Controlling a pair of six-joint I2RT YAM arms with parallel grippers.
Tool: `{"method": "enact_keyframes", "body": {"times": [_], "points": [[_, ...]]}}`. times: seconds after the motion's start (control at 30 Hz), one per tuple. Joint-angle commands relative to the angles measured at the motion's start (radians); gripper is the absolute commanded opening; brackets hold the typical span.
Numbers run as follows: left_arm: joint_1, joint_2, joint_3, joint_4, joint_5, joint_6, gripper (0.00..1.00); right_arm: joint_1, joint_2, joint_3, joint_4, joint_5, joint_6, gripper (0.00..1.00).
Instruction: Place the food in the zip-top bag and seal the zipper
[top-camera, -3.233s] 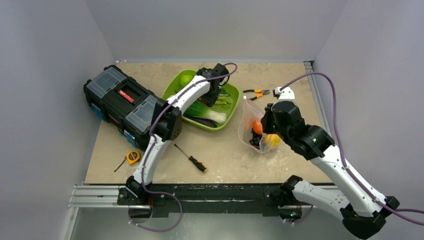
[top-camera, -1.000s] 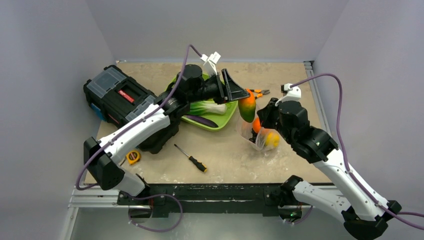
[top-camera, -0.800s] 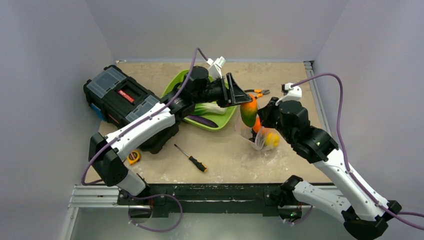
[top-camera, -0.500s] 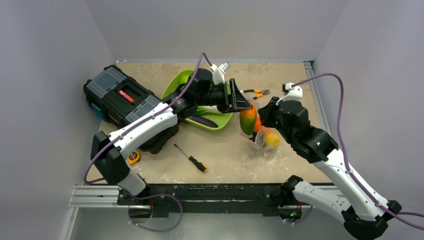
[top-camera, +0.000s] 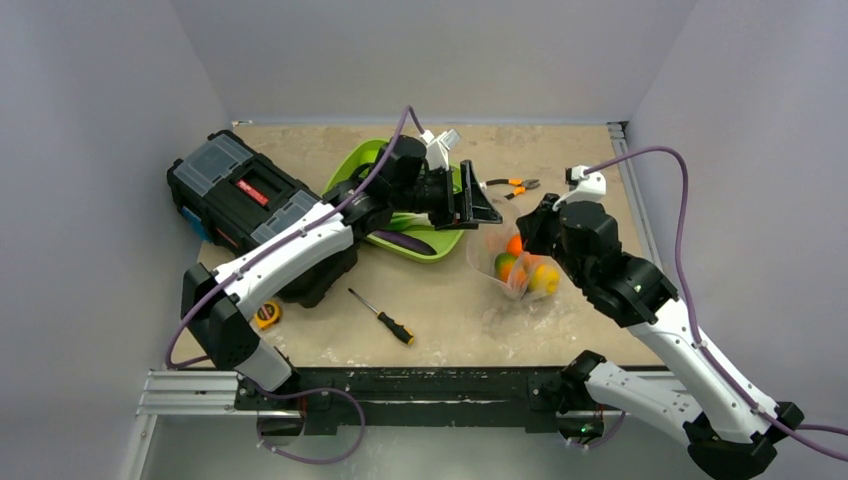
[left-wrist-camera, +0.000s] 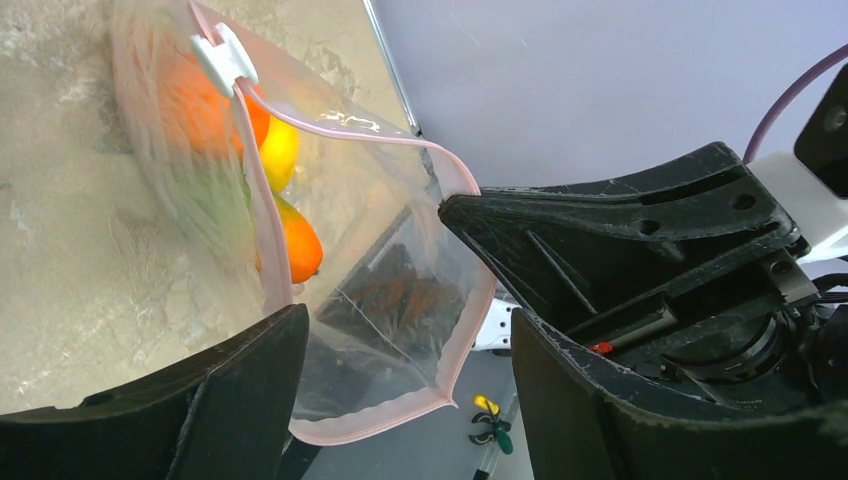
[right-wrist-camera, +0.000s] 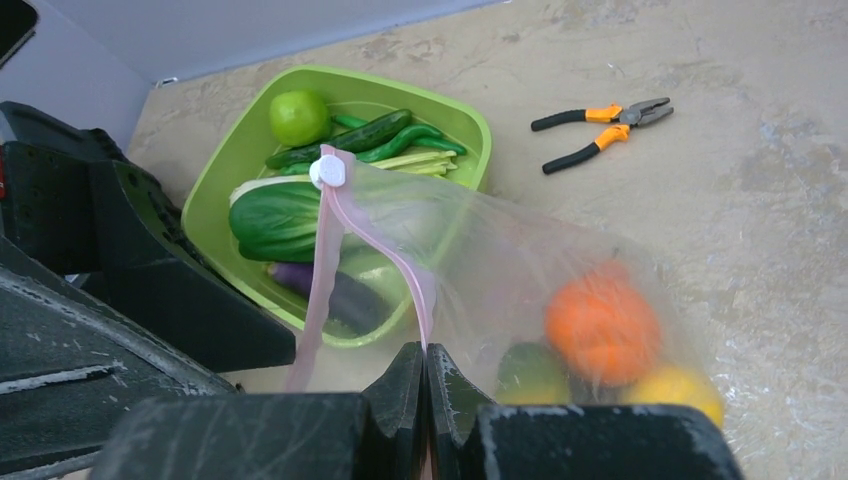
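The clear zip-top bag (top-camera: 505, 268) lies right of the tray, its mouth held up and open. My right gripper (right-wrist-camera: 424, 362) is shut on its pink zipper (right-wrist-camera: 385, 252) strip; the white slider (right-wrist-camera: 328, 172) sits at the far end. Inside the bag are an orange (right-wrist-camera: 600, 325), a lemon (right-wrist-camera: 682, 390) and a green-and-orange fruit (top-camera: 505, 264). My left gripper (top-camera: 478, 205) hangs open just above the bag's mouth with nothing held; in the left wrist view the bag's rim (left-wrist-camera: 440, 330) shows between its fingers (left-wrist-camera: 230, 390). A green round fruit (right-wrist-camera: 299, 117), green pods (right-wrist-camera: 385, 135), bok choy (right-wrist-camera: 275, 220) and eggplant (right-wrist-camera: 345, 295) lie in the tray.
The lime-green tray (top-camera: 352, 163) stands behind the left arm. A black toolbox (top-camera: 245, 198) is at the left. A screwdriver (top-camera: 385, 318) and a tape measure (top-camera: 265, 314) lie near the front. Orange-handled pliers (top-camera: 512, 186) lie behind the bag.
My left gripper carried the green-and-orange fruit from the tray to the bag's mouth, then opened; the fruit has dropped into the bag. The right gripper kept its hold.
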Motion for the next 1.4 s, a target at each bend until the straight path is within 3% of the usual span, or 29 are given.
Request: {"method": "enact_keyframes", "body": {"times": [0.0, 0.3, 0.7, 0.87, 1.03, 1.37], "points": [[-0.004, -0.043, 0.077, -0.039, -0.037, 0.088, 0.73, 0.005, -0.026, 0.026, 0.035, 0.027, -0.01, 0.0], [-0.004, -0.158, 0.082, -0.079, -0.233, 0.304, 0.73, 0.005, -0.026, 0.032, 0.028, 0.036, -0.021, 0.0], [0.0, -0.236, 0.039, -0.068, -0.794, 0.576, 0.89, 0.005, -0.031, 0.055, -0.021, 0.055, -0.05, 0.0], [0.048, -0.152, 0.07, -0.097, -0.955, 0.53, 0.93, 0.004, -0.037, 0.065, -0.056, 0.054, -0.059, 0.0], [0.11, -0.027, 0.114, -0.113, -0.979, 0.478, 0.93, 0.005, -0.031, 0.084, -0.095, 0.046, -0.061, 0.0], [0.188, 0.273, 0.266, -0.135, -1.035, 0.533, 0.93, 0.004, -0.014, 0.095, -0.161, 0.022, -0.07, 0.0]]}}
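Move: The green basket's middle lies about 25 cm ahead of my left hand, 12 cm to its left and 27 cm below. In the basket, the bok choy is some 23 cm ahead and 14 cm left, the eggplant about 16 cm ahead and 15 cm left. The food in the zip-top bag sits roughly 8 cm ahead, 10 cm right and 26 cm down. From my right hand, the basket's middle is about 25 cm ahead, 20 cm left and as far below. Empty, my left hand backs out to the left and up from the bag's mouth, then arcs forward and down towards the green basket, ending about 20 cm farther out and 16 cm farther left. I swing its fingers some 70 degrees counter-clockwise to point forward and spread them wider. My right hand keeps pinching the bag's edge, easing a couple of centimetres right and back. ##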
